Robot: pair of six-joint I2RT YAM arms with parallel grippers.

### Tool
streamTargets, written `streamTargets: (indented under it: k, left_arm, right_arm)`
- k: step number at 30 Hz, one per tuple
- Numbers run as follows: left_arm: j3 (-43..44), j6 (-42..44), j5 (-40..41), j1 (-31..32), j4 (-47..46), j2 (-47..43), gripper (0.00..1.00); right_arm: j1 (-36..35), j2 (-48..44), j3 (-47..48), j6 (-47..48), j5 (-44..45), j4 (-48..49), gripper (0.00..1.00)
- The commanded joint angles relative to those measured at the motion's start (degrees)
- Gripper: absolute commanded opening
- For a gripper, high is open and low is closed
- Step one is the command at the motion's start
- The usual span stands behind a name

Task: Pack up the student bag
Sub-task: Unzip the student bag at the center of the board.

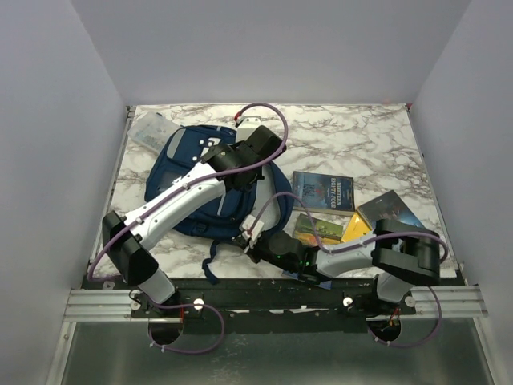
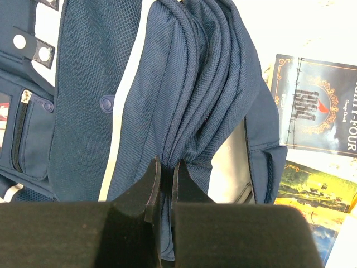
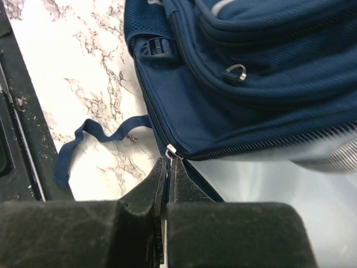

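Note:
The student bag, navy blue with pale stripes, lies on the left half of the marble table. My left gripper is over the bag's right side. In the left wrist view it is shut on a bunched fold of the bag's mesh fabric. My right gripper is at the bag's near right corner. In the right wrist view it is shut on the silver zipper pull at the end of a partly open zip on the bag. A pale lining shows inside the opening.
A dark blue book lies right of the bag, with another book and a yellow-green one nearer me. A clear plastic box sits at the far left. A loose blue strap trails on the table.

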State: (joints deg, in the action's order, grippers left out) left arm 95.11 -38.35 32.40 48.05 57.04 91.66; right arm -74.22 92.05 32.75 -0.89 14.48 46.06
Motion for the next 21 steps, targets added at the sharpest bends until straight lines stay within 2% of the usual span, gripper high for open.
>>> streamTargets:
  k: [1,5,8,12,15,17,19,20,21]
  left_arm:
    - [-1.8,-2.0,1.8,-0.2,-13.5,-7.9,0.0]
    - [-6.1,-3.3,0.2,-0.2,-14.8,-11.1,0.0]
    - [-8.8,-3.6,-2.1,0.0,-15.6,-12.9,0.0]
    - [-14.5,1.3,-5.8,0.0,-19.8,-17.0,0.0]
    - [-19.6,6.2,-6.4,0.0,-22.2,-20.5,0.0]
    - [-23.2,9.2,-6.7,-0.1,-23.3,-22.8,0.0]
    - [-27.0,12.3,-7.2,-0.2,-25.4,-24.9,0.0]
    - [-28.3,13.4,-7.4,-0.3,-26.3,-25.6,0.0]
    - [-29.6,14.9,-7.7,-0.2,-27.2,-26.4,0.0]
  right_arm:
    - [-1.8,8.5,3.1,5.1,-9.0,4.4,0.0]
    - [-1.9,13.8,6.9,7.2,-14.0,9.8,0.04]
    - [-1.8,17.2,5.8,8.5,-19.1,20.1,0.12]
    - [-1.8,16.0,6.1,5.9,-24.7,16.8,0.25]
    - [-1.5,10.2,-3.2,1.2,-22.5,23.3,0.49]
    - [-1.5,4.1,-8.7,-2.4,-20.5,24.1,0.62]
    - [-1.5,-3.6,-12.0,-5.5,-18.8,18.8,0.81]
    - [-1.5,-7.8,-12.9,-7.3,-17.5,15.0,1.0]
    - [-1.5,-11.5,-13.3,-8.2,-15.9,9.7,1.0]
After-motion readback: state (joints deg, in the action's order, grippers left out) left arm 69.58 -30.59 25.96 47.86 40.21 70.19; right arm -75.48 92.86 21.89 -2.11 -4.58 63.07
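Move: Shut in the right fingers at the bag's near edge is the zipper pull; the loose strap hangs down to the table about 9 cm to their left and 1 cm nearer, some 8 cm lower. The Animal Farm book lies roughly 20 cm right and 4 cm ahead, 9 cm down. The left hand already pinches the gathered bag flap; from it the pull is about 15 cm back, 2 cm left and 14 cm below. Drawing the zipper pull left about 6 cm along the bag's near edge, turning some 20 degrees counter-clockwise, the right hand then opens wide, comes free and swings back right and towards the base, ending around 7 cm nearer the base than it began. The left hand keeps its pinch on the flap, easing back and a little left. ##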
